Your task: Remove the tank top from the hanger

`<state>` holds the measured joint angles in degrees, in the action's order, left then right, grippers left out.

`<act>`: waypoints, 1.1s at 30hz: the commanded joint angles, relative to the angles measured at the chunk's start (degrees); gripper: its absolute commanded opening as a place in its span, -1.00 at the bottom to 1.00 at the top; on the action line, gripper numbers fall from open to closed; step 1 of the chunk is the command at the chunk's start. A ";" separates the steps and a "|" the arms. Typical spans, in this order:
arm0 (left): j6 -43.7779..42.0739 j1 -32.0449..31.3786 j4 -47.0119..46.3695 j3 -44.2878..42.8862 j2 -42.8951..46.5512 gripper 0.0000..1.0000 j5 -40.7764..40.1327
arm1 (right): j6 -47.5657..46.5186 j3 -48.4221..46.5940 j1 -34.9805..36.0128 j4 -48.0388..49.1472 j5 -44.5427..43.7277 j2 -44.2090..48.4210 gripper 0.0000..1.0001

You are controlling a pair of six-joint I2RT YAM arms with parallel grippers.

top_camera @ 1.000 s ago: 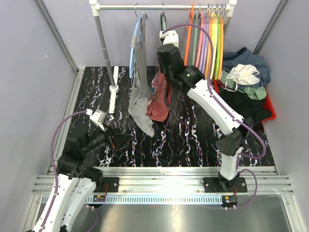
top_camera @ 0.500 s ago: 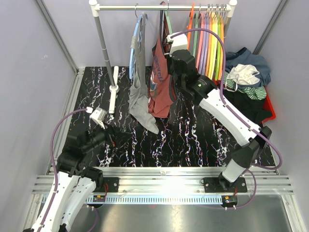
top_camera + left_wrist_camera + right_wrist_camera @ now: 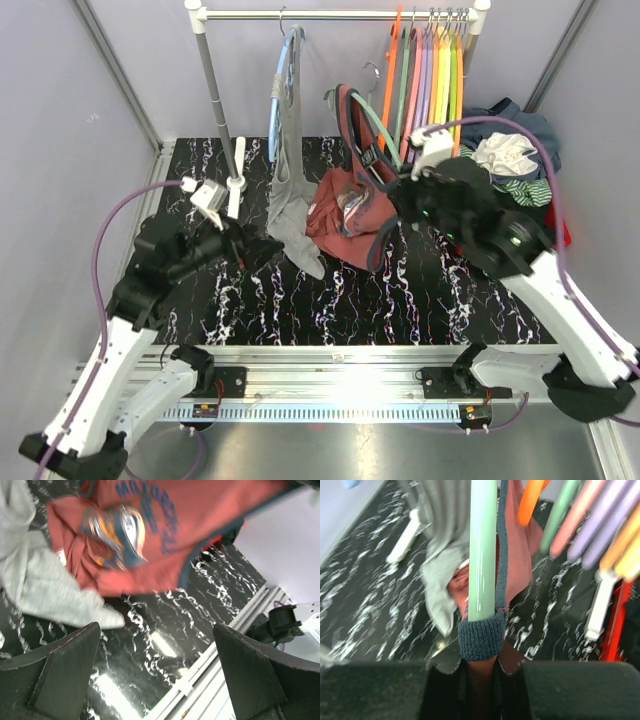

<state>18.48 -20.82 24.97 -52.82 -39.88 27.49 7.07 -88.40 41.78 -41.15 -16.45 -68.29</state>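
The red tank top (image 3: 340,215) with blue trim and blue print hangs on a pale green hanger (image 3: 362,125), which is off the rail and tilted above the mat. My right gripper (image 3: 393,192) is shut on the hanger's lower end. In the right wrist view the green hanger (image 3: 482,550) and the knit blue strap (image 3: 481,637) run into the right gripper (image 3: 481,667). My left gripper (image 3: 258,255) is open, left of the garment and apart from it. In the left wrist view the tank top (image 3: 165,525) hangs beyond the open left gripper (image 3: 157,675), with nothing between the fingers (image 3: 65,665).
A grey garment (image 3: 290,190) on a blue hanger (image 3: 285,70) hangs from the rail (image 3: 300,15), touching the tank top's left side. Several coloured hangers (image 3: 425,70) hang at the right. A clothes pile (image 3: 510,170) lies far right. The rack pole (image 3: 215,100) stands at the left.
The right arm has lifted the hanger with the tank top off the rail and drawn it down and toward the front right. The left arm has risen and swung right toward the garments.
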 commanded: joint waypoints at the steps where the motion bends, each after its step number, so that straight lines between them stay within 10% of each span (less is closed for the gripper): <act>1: -1.43 -5.34 -4.75 -6.67 -4.93 0.98 -2.69 | 3.65 -0.81 -0.21 -6.99 8.62 8.32 -1.00; 7: -4.50 -24.84 -6.60 -14.58 -15.46 0.98 -20.34 | 8.83 5.85 -0.21 -15.27 11.08 20.62 -1.00; 27: -1.70 -41.85 -6.43 -32.25 -44.05 0.97 -47.78 | 19.03 16.07 -0.38 -26.00 21.46 38.93 -1.00; 31: -0.99 -41.94 -5.28 -33.40 -48.44 0.44 -48.58 | 18.77 15.72 -0.30 -26.27 21.46 38.94 -1.00; 33: -0.64 -41.94 -5.28 -33.84 -49.50 -0.38 -49.63 | 18.59 15.28 -0.38 -26.62 21.20 38.94 -1.00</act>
<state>17.47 -62.59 20.12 -83.92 -88.05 -17.91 25.36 -71.96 41.63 -70.87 4.05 -29.45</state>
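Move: The red tank top hangs on its green hanger, whose near end is already in the right hand. The shirt's middle lies about 17 cm right of the left hand, 12 cm ahead and a bit lower, and 8 cm left of and level with the right hand, some 13 cm below it. The green hanger's middle is 22 cm ahead, 18 cm right of the left hand; the grey tank top hangs 15 cm ahead, 4 cm right of the left hand. The red tank top and green hanger are drawn back towards the base by the right hand, about 20 cm, with some 9 cm to the right and 7 cm down; it keeps its grip while tipping down and rolling. The open left hand sweeps some 22 cm right, rising a little first, then easing forward and down to the far shoulder strap, where its fingers begin to close around the cloth. ##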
